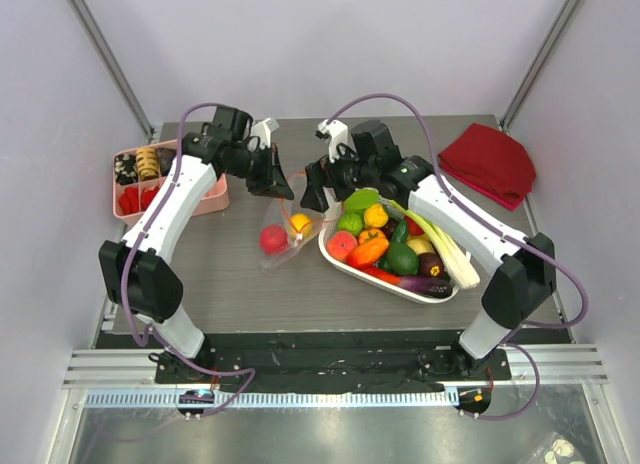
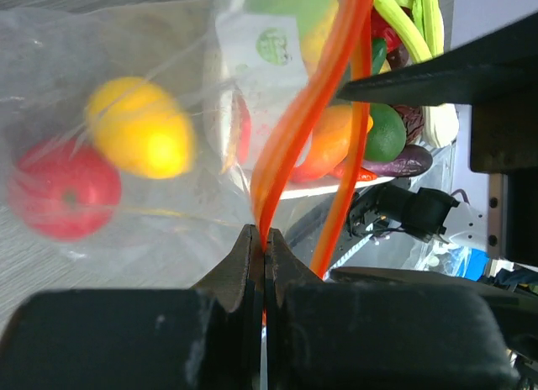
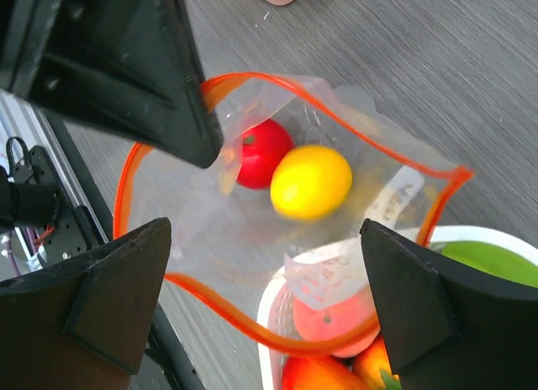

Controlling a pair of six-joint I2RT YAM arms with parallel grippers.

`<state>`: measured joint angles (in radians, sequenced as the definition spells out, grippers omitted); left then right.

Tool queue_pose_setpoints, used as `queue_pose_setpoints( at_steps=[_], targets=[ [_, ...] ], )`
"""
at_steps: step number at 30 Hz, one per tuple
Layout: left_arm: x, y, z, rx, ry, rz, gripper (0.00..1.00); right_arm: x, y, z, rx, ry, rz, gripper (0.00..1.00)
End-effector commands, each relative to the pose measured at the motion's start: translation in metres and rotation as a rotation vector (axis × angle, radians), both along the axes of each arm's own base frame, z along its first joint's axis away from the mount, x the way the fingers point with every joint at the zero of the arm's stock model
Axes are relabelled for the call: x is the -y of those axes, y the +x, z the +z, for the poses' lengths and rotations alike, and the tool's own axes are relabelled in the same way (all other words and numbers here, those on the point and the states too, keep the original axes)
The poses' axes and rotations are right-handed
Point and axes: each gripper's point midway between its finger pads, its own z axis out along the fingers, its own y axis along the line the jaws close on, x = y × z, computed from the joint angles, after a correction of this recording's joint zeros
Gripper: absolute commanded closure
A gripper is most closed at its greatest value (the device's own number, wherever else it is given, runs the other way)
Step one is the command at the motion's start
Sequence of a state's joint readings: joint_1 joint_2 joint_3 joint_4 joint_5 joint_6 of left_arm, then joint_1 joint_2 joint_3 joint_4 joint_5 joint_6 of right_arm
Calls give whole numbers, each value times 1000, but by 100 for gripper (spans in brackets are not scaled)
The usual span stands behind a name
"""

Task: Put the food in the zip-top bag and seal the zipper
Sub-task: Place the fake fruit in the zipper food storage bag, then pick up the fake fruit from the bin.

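The clear zip-top bag (image 1: 288, 242) hangs over the table with its mouth open. Its red-orange zipper (image 3: 252, 327) loops wide in the right wrist view. Inside lie a red toy fruit (image 3: 262, 151) and a yellow one (image 3: 311, 181); both also show in the left wrist view, red (image 2: 63, 188) and yellow (image 2: 143, 128). My left gripper (image 2: 266, 235) is shut on the zipper (image 2: 286, 138) at the bag's rim. My right gripper (image 3: 267, 276) is open and empty just above the bag's mouth. More food (image 1: 368, 250) fills the white basket (image 1: 432, 298).
A long white-and-green leek (image 1: 443, 244) lies across the basket. A pink compartment tray (image 1: 208, 203) with rolled-up cloth pieces stands at the back left. A red cloth (image 1: 488, 161) lies at the back right. The basket's rim (image 3: 271, 323) sits right beside the bag.
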<state>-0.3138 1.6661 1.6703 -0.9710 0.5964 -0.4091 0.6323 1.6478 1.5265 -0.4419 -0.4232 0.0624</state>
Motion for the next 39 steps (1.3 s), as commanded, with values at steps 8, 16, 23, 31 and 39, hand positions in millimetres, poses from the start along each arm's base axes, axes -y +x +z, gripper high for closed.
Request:
queue_pose_setpoints(
  at_steps=[8, 16, 23, 31, 39],
  targets=[
    [-1, 0, 19, 94, -29, -14, 100, 95, -48, 16, 167, -271, 133, 0],
    [1, 2, 17, 83, -37, -17, 100, 135, -94, -41, 215, -517, 457, 0],
    [2, 1, 16, 76, -44, -21, 100, 118, -91, -65, 496, -566, 704, 0],
    [3, -2, 15, 66, -54, -27, 100, 99, -95, -103, 683, -714, 989, 1],
    [4, -6, 14, 57, -61, -41, 100, 106, -83, -124, 686, -824, 1038, 8]
  ],
)
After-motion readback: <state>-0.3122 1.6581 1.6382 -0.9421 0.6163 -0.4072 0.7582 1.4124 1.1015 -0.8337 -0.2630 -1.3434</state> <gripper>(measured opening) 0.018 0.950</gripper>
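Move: The orange pepper in the basket is my right hand's next target, roughly 10 cm back from it, 13 cm to its right and 17 cm below. The peach lies about 6 cm to the left of the pepper, level with it; the small orange fruit touches its far side, some 4 cm farther out, and the avocado sits about 7 cm to the right of it and 2 cm nearer me. From my left hand the pepper is about 11 cm back and 18 cm to the right. I bring my open right hand away from the bag's mouth, rightward with a small rise first, then back and down over the basket, ending about 10 cm back, 11 cm right and 13 cm lower. On the way I roll the wrist some 80 degrees, so the fingers point mostly down and straddle the orange pepper, still wide open. My left hand stays put, keeping its pinch on the bag's orange zipper rim. ##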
